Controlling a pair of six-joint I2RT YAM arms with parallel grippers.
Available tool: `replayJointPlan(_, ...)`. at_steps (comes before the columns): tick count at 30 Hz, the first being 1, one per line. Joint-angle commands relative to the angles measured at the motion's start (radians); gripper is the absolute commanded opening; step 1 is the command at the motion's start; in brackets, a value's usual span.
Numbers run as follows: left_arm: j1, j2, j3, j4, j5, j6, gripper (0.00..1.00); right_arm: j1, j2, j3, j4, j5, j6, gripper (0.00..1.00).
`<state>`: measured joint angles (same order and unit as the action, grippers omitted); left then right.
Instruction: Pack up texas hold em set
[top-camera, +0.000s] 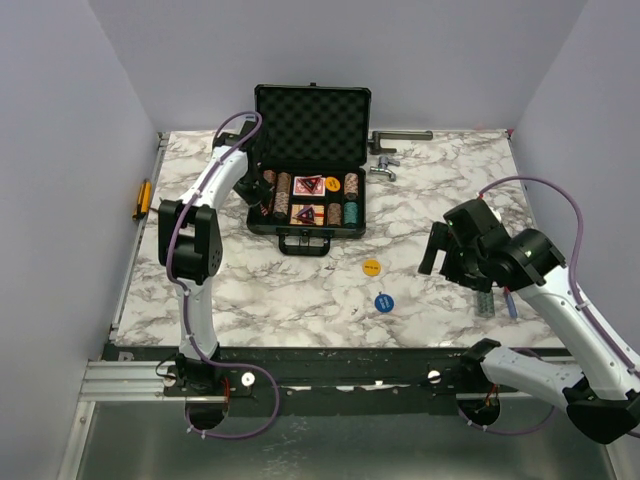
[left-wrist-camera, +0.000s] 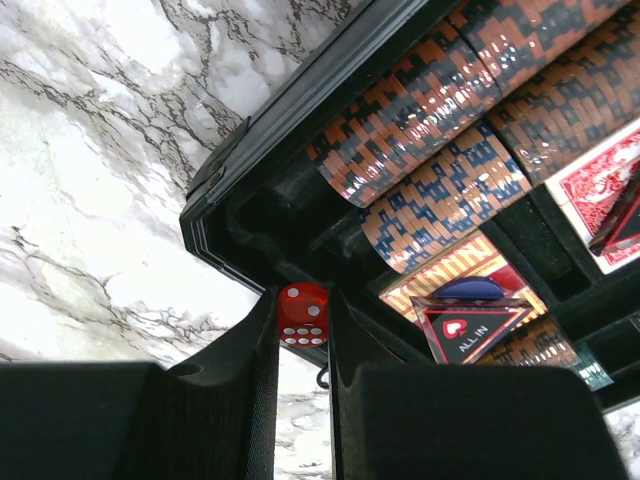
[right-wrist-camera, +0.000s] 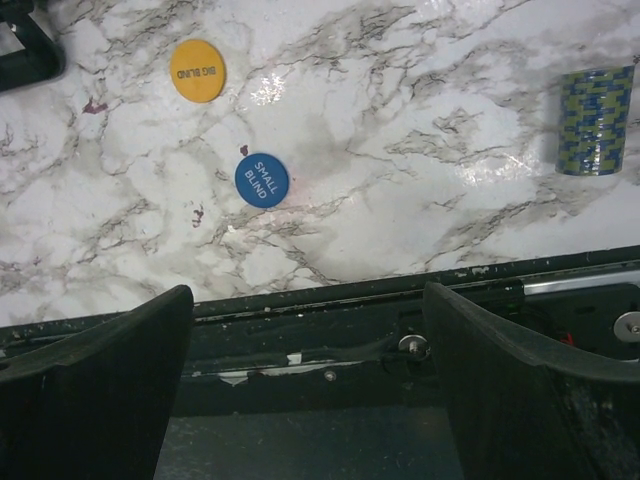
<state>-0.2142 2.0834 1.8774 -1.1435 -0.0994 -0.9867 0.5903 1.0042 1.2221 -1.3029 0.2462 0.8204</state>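
Observation:
The black case (top-camera: 263, 226) lies open at the back of the table, its foam lid standing up. Brown chip stacks (left-wrist-camera: 420, 110), cards (left-wrist-camera: 600, 190) and a red "ALL IN" triangle (left-wrist-camera: 470, 330) lie in its tray. My left gripper (top-camera: 262, 195) hangs over the case's left end, shut on a red die (left-wrist-camera: 302, 315) above the corner compartment (left-wrist-camera: 260, 220). My right gripper (top-camera: 440, 250) hovers open and empty over the table's near right part. A yellow disc (top-camera: 371, 266) and a blue disc (top-camera: 384, 302) lie in front of the case. A blue-yellow chip stack (right-wrist-camera: 595, 120) lies on its side near the right arm.
Grey metal tools (top-camera: 385, 165) lie behind the case on the right. A yellow-handled tool (top-camera: 144, 198) rests at the table's left edge. The dark front rail (right-wrist-camera: 330, 300) runs under the right gripper. Grey walls close in on three sides.

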Motion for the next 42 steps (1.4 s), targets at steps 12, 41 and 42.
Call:
replayJointPlan(12, 0.013, 0.001, -0.006, -0.020, -0.048, 0.012, 0.43, 0.007, -0.015, -0.013, 0.000, 0.032, -0.006, 0.99)
replayJointPlan(41, -0.131, -0.506, -0.431, 0.241, -0.035, 0.299, 0.85, 0.008, -0.058, -0.014, -0.014, 0.027, -0.044, 0.99)
replayJointPlan(42, -0.165, -0.523, -0.444, 0.255, -0.045, 0.324, 0.86, 0.008, -0.056, -0.013, -0.013, 0.027, -0.045, 0.99)
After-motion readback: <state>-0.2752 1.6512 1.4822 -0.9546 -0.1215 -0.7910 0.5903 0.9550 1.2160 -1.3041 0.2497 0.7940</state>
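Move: The left hand already holds the red die over the case's front-left well; the floor there is about 2 cm below the hand point. From this hand the orange chip row lies about 7 cm ahead and 1 cm right, the blue-orange chip row 5 cm ahead and 5 cm right, and the striped deck 1 cm ahead and 10 cm right, all roughly level with the floor spot. From the right hand, that well is some 22 cm ahead, 44 cm left and 14 cm down. The left hand eases down less than 1 cm into the front-left corner of the case and then all but stands there while its fingers spread steadily and let go of the red die in front of the orange chip row. Still opening to nearly full width, it then draws back about 6 cm and rises some 6 cm from its low point, out over the marble in front of the case, the fingers swinging about 15 degrees forward as the hand turns clockwise by about as much late on. ##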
